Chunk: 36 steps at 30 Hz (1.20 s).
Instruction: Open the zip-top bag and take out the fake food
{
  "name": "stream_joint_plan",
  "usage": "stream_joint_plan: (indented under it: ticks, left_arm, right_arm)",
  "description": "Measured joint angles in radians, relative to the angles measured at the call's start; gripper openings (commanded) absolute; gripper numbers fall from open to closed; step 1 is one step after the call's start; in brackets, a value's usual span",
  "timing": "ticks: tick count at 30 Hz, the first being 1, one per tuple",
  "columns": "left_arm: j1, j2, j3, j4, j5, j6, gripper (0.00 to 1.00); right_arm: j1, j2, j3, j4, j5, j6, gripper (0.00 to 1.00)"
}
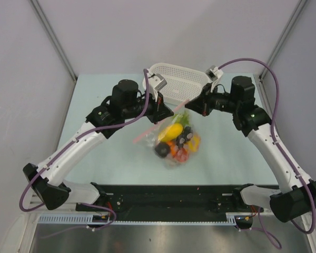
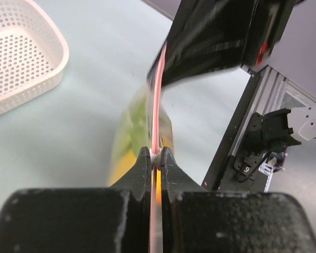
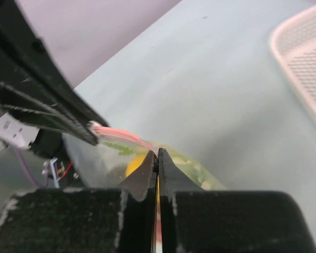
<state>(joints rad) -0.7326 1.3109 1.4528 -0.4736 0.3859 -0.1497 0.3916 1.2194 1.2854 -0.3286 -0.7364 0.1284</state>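
Observation:
The zip-top bag (image 1: 174, 143) hangs from my two grippers above mid-table, clear plastic with a pink zip strip (image 1: 147, 133) running from lower left to upper right. Inside is the fake food: a yellow lemon (image 1: 171, 132), a dark round fruit (image 1: 161, 149), a red piece (image 1: 181, 155), an orange (image 1: 194, 141) and a green stalk (image 1: 183, 119). My left gripper (image 2: 156, 155) is shut on the pink strip (image 2: 157, 100), with a small white slider pinched at its tips. My right gripper (image 3: 157, 154) is shut on the bag's top edge where the strip (image 3: 121, 136) ends. The two grippers are close together.
A white perforated basket (image 1: 175, 79) stands just behind both grippers, also seen as the basket (image 2: 21, 58) at the left wrist's upper left and the basket (image 3: 305, 63) at the right wrist's upper right. The black rail (image 1: 168, 200) with the arm bases runs along the near edge.

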Motion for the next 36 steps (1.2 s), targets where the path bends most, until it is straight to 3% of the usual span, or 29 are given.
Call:
stream_joint_plan:
  ticks: [4, 8, 19, 24, 27, 28, 31, 36]
  left_arm:
    - [-0.006, -0.015, -0.040, 0.001, -0.015, -0.018, 0.00]
    - [-0.024, -0.069, -0.133, 0.009, -0.020, -0.068, 0.00]
    - [-0.061, -0.361, -0.232, -0.214, -0.041, -0.220, 0.01]
    - [-0.066, -0.447, -0.290, -0.239, -0.034, -0.280, 0.00]
    - [-0.071, -0.446, -0.342, -0.194, -0.005, -0.321, 0.00]
    - [-0.078, -0.438, -0.352, -0.179, 0.006, -0.333, 0.00]
    - [-0.098, -0.391, -0.358, -0.127, 0.026, -0.358, 0.00]
    - [-0.109, -0.326, -0.358, -0.051, 0.037, -0.379, 0.00]
  right_arm:
    - [-0.106, -0.023, -0.023, 0.040, 0.029, 0.060, 0.00]
    - [-0.134, 0.016, -0.028, 0.089, 0.005, 0.089, 0.00]
    - [-0.059, 0.163, -0.027, 0.220, 0.046, 0.161, 0.00]
    - [0.022, 0.257, 0.018, 0.221, 0.058, 0.206, 0.00]
    - [0.063, 0.311, 0.105, 0.159, 0.073, 0.215, 0.38]
    - [0.076, 0.317, 0.131, 0.126, 0.096, 0.214, 0.61]
    - [0.096, 0.307, 0.178, 0.019, 0.171, 0.230, 0.82]
    - [0.103, 0.235, 0.246, -0.243, 0.311, 0.242, 0.82]
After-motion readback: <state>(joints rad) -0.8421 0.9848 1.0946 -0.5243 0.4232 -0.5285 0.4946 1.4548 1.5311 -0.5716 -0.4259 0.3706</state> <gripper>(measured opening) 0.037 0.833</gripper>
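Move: The left gripper pinches the pale zip slider. The loose near end of the pink zip strip hangs about 13 cm to the left, 8 cm back and 8 cm lower. The yellow food lies roughly 15 cm straight below that gripper, and the white basket about 28 cm ahead, 4 cm right and 22 cm down. From the right gripper, which holds the strip's far end, the slider is some 6 cm left and 2 cm back. Keep the left fingers shut on the slider and pull it about 11 cm back along the zip strip, sinking 5 cm and tilting the wrist some 25 degrees. Draw the right gripper's strip end forward and right, then swing it left and down; open those fingers wide to let go and ease back to the right. ##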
